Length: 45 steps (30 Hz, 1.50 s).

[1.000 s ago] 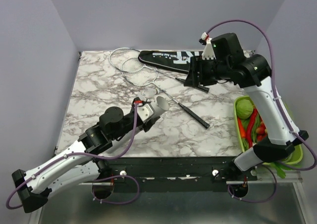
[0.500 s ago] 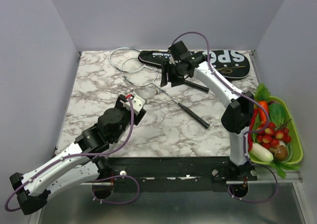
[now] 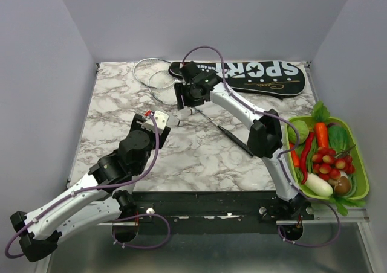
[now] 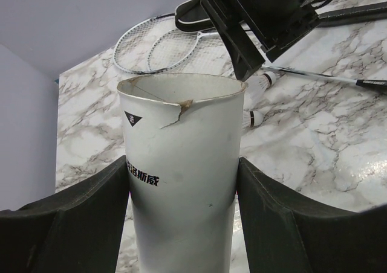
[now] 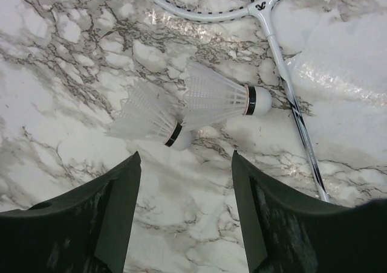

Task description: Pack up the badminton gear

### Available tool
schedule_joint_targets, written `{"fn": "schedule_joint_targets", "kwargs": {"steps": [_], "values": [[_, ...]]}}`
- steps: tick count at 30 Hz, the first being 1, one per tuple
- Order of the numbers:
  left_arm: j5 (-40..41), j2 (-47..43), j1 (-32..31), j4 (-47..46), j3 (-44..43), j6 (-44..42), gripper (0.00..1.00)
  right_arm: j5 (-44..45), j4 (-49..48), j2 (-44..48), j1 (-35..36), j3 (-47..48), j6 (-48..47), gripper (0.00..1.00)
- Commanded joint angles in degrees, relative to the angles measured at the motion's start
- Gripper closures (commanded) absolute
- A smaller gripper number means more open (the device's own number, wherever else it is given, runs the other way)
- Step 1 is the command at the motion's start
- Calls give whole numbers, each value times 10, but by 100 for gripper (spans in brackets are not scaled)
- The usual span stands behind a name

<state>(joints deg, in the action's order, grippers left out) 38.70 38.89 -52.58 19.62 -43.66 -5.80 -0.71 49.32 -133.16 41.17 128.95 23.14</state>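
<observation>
Two white-hooped rackets (image 3: 154,75) lie overlapped at the back left, one black handle (image 3: 237,142) reaching toward the middle. The black bag (image 3: 257,73) lettered SPORT lies along the back edge. My left gripper (image 3: 158,119) is shut on a white tube (image 4: 181,176) with a torn rim, held upright above the marble. My right gripper (image 3: 186,102) hangs open, fingers pointing down, just short of two white shuttlecocks (image 5: 221,98) (image 5: 148,119) lying side by side. Nothing is between its fingertips (image 5: 136,158). A racket shaft (image 5: 296,116) runs past the shuttlecocks on the right.
A green tray (image 3: 363,191) of toy vegetables stands at the right edge of the table. Purple walls close in the back and both sides. The right arm (image 3: 242,110) stretches across the middle of the marble table (image 3: 121,98).
The right arm has swung left from over the bag to above the shuttlecocks, uncovering the bag's lettering and the tray. The left arm has carried the tube a little to the left.
</observation>
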Motion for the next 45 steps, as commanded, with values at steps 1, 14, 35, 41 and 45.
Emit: {"fn": "schedule_joint_targets", "kwargs": {"steps": [1, 14, 35, 41, 45], "values": [[30, -7, 0, 38, -21, 26, 100, 104, -48, -24, 22, 5, -46, 30], [25, 10, 1, 52, -42, 18, 100, 217, -91, -80, 62, 11, -113, 30], [16, 25, 1, 30, -31, 4, 100, 318, -89, -112, 74, 7, -114, 79], [16, 26, 2, 17, -27, 2, 100, 361, -88, -73, 74, -25, -114, 99], [-4, 25, 2, -6, -22, -14, 100, 375, -84, -19, 75, -66, -112, 99]]}}
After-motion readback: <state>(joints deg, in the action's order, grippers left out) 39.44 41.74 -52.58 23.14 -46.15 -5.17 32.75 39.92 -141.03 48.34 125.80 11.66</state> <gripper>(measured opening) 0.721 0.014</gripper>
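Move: The shuttlecock that the open right hand goes for lies about 3 cm ahead of it, a mere 1 cm to its left and some 7 cm below. The second shuttlecock lies about 5 cm nearer the base than the first and 6 cm farther left. The white racket's throat is about 11 cm ahead of the right hand and 2 cm to its right. From the left hand, the first shuttlecock is roughly 20 cm ahead, 11 cm right and 21 cm below. Down by about 7 cm and a little forward, the right hand sinks onto the farther shuttlecock while the wrist tilts some 35 degrees, swinging the fingers from leftward to point forward and down. The fingers then shut fully, pinching the plastic skirt near the cork, and the hand rises about 1 cm, edging right. ##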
